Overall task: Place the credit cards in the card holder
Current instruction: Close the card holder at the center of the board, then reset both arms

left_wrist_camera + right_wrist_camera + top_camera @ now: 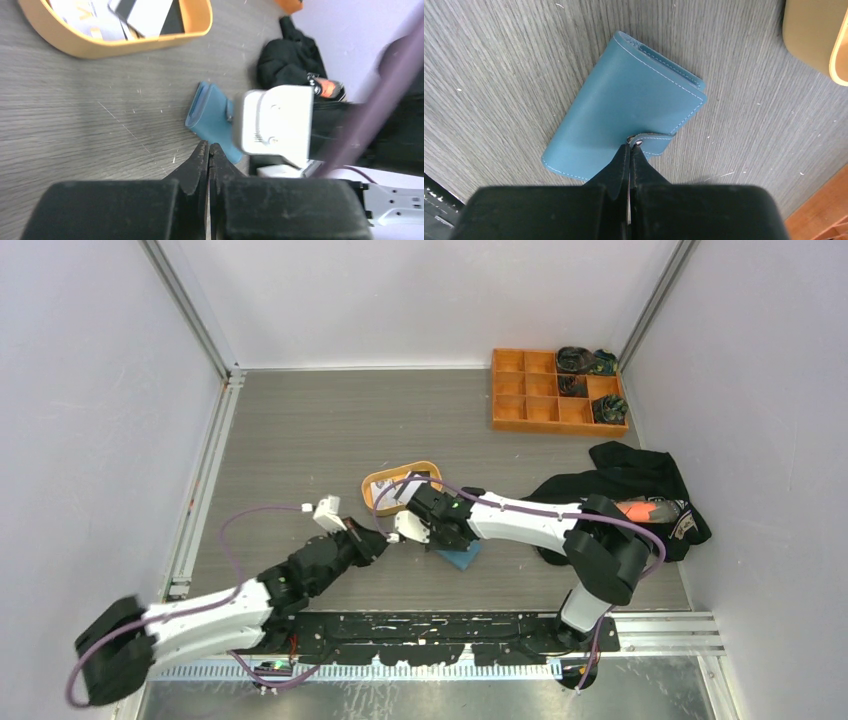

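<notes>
The blue card holder (624,105) lies folded shut on the grey table, partly under my right arm in the top view (462,559). My right gripper (631,145) is shut, its tips pressed against the snap-button tab (656,142). I cannot tell whether the tab is pinched. Several credit cards (145,12), white with dark stripes, lie in the orange oval tray (125,42) just beyond the holder (400,485). My left gripper (209,146) is shut and empty, low over the table to the left of the holder. In the top view it (385,538) sits just left of the right gripper (445,540).
An orange compartment box (558,390) holding dark items stands at the back right. Black clothing (625,490) with an orange object (645,510) on it lies at the right, close to my right arm's elbow. A metal rail (450,625) runs along the near edge.
</notes>
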Tool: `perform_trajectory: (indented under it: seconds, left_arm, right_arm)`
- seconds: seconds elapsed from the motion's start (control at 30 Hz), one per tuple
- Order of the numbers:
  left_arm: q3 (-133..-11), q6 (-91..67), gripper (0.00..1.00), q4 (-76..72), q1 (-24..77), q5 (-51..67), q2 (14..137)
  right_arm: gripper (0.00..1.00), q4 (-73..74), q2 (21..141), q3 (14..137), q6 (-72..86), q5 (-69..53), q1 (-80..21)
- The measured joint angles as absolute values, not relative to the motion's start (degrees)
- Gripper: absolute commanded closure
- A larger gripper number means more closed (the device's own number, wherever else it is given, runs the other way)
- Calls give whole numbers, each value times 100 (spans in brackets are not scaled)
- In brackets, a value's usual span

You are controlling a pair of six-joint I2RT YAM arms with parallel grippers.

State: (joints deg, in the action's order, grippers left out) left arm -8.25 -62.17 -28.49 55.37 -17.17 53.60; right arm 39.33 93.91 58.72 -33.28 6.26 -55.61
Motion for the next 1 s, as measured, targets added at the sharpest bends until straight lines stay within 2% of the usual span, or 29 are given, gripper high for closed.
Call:
perform_trajectory:
  seconds: [0.13, 0.3, 0.5, 0.73, 0.93, 1.0]
  left_arm:
    - [-1151, -5994, 100, -642, 5537, -2246, 3282]
    - [-1396, -5795, 100, 1181, 5535, -2722, 2086]
    - [-1479, -5649, 100, 2132, 5535, -2842, 2206]
    - [-1498, -5599, 100, 2152, 5535, -2744, 2864]
    - [-1500, -5542, 100, 2211, 5535, -2727, 2742]
    - [-1511, -5527, 100, 2292, 5535, -2729, 2563]
  right_arm:
    - [99, 3986, 9480, 5918, -3323, 895, -5730]
    - [99, 3997, 9524, 5913, -3308, 1131, -5870]
    - [99, 3938, 9526, 5848, -3301, 1341, -6001]
    - [99, 4023, 9703, 5920, -3336, 1688, -6219]
    - [98, 4351, 9946, 6211, -3395, 1688, -6228]
    - [82, 4399, 9974, 6250, -3387, 1682, -6178]
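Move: The card holder lies folded under the right fingertips, which are at its snap flap; its middle is about 2 cm to their left, 1 cm back and 1 cm below. The card tray stands some 11 cm ahead of the right hand and 11 cm to its left, at nearly the same height. From the left hand, already clear of it, the holder's middle lies roughly 12 cm to the right, 1 cm back and 7 cm below. The card holder's snap flap stays under the right hand's shut fingertips, which keep bearing down on it almost on the spot while the hand above rocks over to the left and slightly back by some 10 to 15 degrees. The left hand, fingers shut, keeps withdrawing from the holder, about 9 cm left and a little back, first rising, then sinking to slightly below its starting height, and rolls about 20 degrees so that its left side rises. ##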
